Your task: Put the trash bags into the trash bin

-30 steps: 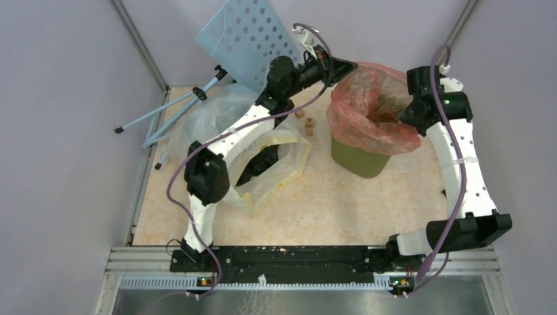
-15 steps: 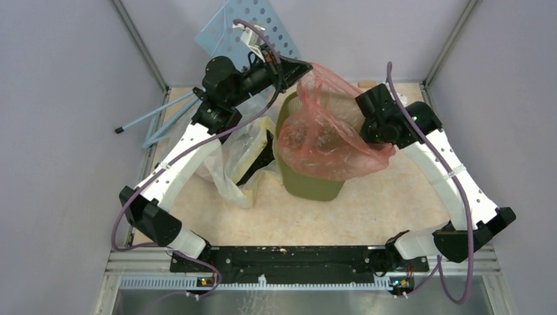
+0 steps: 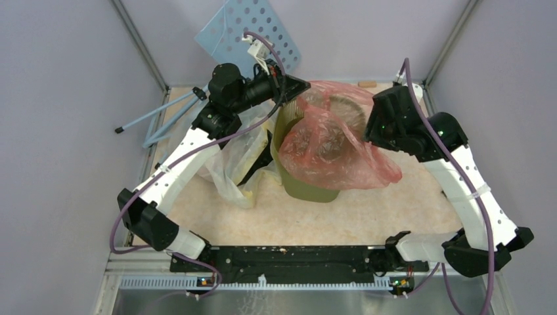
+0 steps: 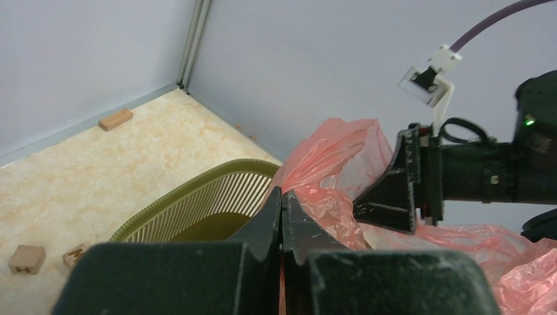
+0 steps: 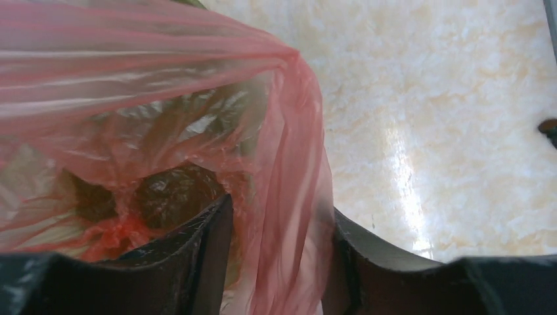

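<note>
The olive-green trash bin (image 3: 307, 189) stands mid-table with the red-pink trash bag (image 3: 328, 147) stretched over its mouth and draped down its right side. My left gripper (image 3: 302, 86) is shut on the bag's far-left edge above the bin rim. The left wrist view shows its jaws (image 4: 282, 197) pinching the film (image 4: 332, 161) over the ribbed bin rim (image 4: 197, 193). My right gripper (image 3: 370, 128) is at the bag's right side. In the right wrist view its fingers (image 5: 279, 262) stand apart with loose bag film (image 5: 289, 170) hanging between them.
A large clear bag with a pale-yellow rim (image 3: 236, 154) lies left of the bin under my left arm. A light-blue perforated board (image 3: 253, 26) and blue tripod legs (image 3: 157, 118) sit at the back left. Small wooden blocks (image 4: 26, 258) lie near the back wall.
The bin and bag shifted from the right to the middle. Since then my right gripper moved right and its jaws opened; the bag now spreads wider over the bin.
</note>
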`<state>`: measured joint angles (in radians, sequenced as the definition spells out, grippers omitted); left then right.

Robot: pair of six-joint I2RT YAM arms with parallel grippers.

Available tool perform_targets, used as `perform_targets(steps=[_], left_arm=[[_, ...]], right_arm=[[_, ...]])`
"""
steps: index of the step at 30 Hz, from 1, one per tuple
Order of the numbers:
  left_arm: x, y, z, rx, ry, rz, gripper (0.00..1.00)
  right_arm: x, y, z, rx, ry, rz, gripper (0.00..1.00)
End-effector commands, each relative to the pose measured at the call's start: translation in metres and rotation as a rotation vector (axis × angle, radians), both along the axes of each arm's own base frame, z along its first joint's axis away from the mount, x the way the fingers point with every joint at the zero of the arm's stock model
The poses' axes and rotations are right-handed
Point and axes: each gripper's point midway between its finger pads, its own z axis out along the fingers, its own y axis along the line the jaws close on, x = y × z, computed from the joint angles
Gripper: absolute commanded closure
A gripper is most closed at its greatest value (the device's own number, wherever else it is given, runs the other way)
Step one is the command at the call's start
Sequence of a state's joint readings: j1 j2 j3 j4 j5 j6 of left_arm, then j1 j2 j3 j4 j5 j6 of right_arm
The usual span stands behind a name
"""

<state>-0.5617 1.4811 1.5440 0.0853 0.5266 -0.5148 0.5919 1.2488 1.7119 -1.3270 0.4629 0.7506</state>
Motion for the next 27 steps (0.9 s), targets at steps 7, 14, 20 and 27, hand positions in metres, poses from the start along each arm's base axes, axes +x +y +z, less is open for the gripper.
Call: perform_targets(steps=[7, 14, 20, 27], left_arm=[[0.001, 0.014, 0.062, -0.003, -0.135, 0.054, 1.00], [0.020, 0.029, 0.103, -0.032, -0.194, 0.109, 1.00], [0.052, 0.031, 0.113, -0.056, -0.203, 0.154, 1.00], [0.091, 0.032, 0.093, -0.059, -0.137, 0.170, 1.00]], right_arm=[[0.016, -0.008, 0.074, -0.058, -0.219, 0.077, 0.74], [0.025, -0.004, 0.109, -0.047, -0.345, 0.115, 1.00], [0.052, -0.030, 0.152, -0.111, -0.480, -0.036, 1.00], [0.091, -0.034, 0.176, -0.106, -0.510, -0.059, 1.00]])
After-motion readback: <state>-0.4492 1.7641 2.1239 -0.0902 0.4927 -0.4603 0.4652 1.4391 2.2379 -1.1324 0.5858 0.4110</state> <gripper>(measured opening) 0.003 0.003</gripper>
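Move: The right hand has its fingers parted around the right-hand part of the red bag's rim. From it the trash bin's middle lies about 13 cm left, level fore-and-aft and some 17 cm below. The left hand, already pinching the rim's left part, has the bin about 4 cm right, 7 cm back and 30 cm below. The whitish bag lies some 21 cm left of this left hand, level fore-and-aft and about 38 cm below. The right fingers close on the red bag's rim while that hand is already rising, then it carries the rim on up and forward, about 16 cm up and 7 cm out in all, drifting slightly right at the end as the fingers tip up by almost 30 degrees. The left hand keeps its pinch, rising some 10 cm first, then heading forward about 8 cm. ##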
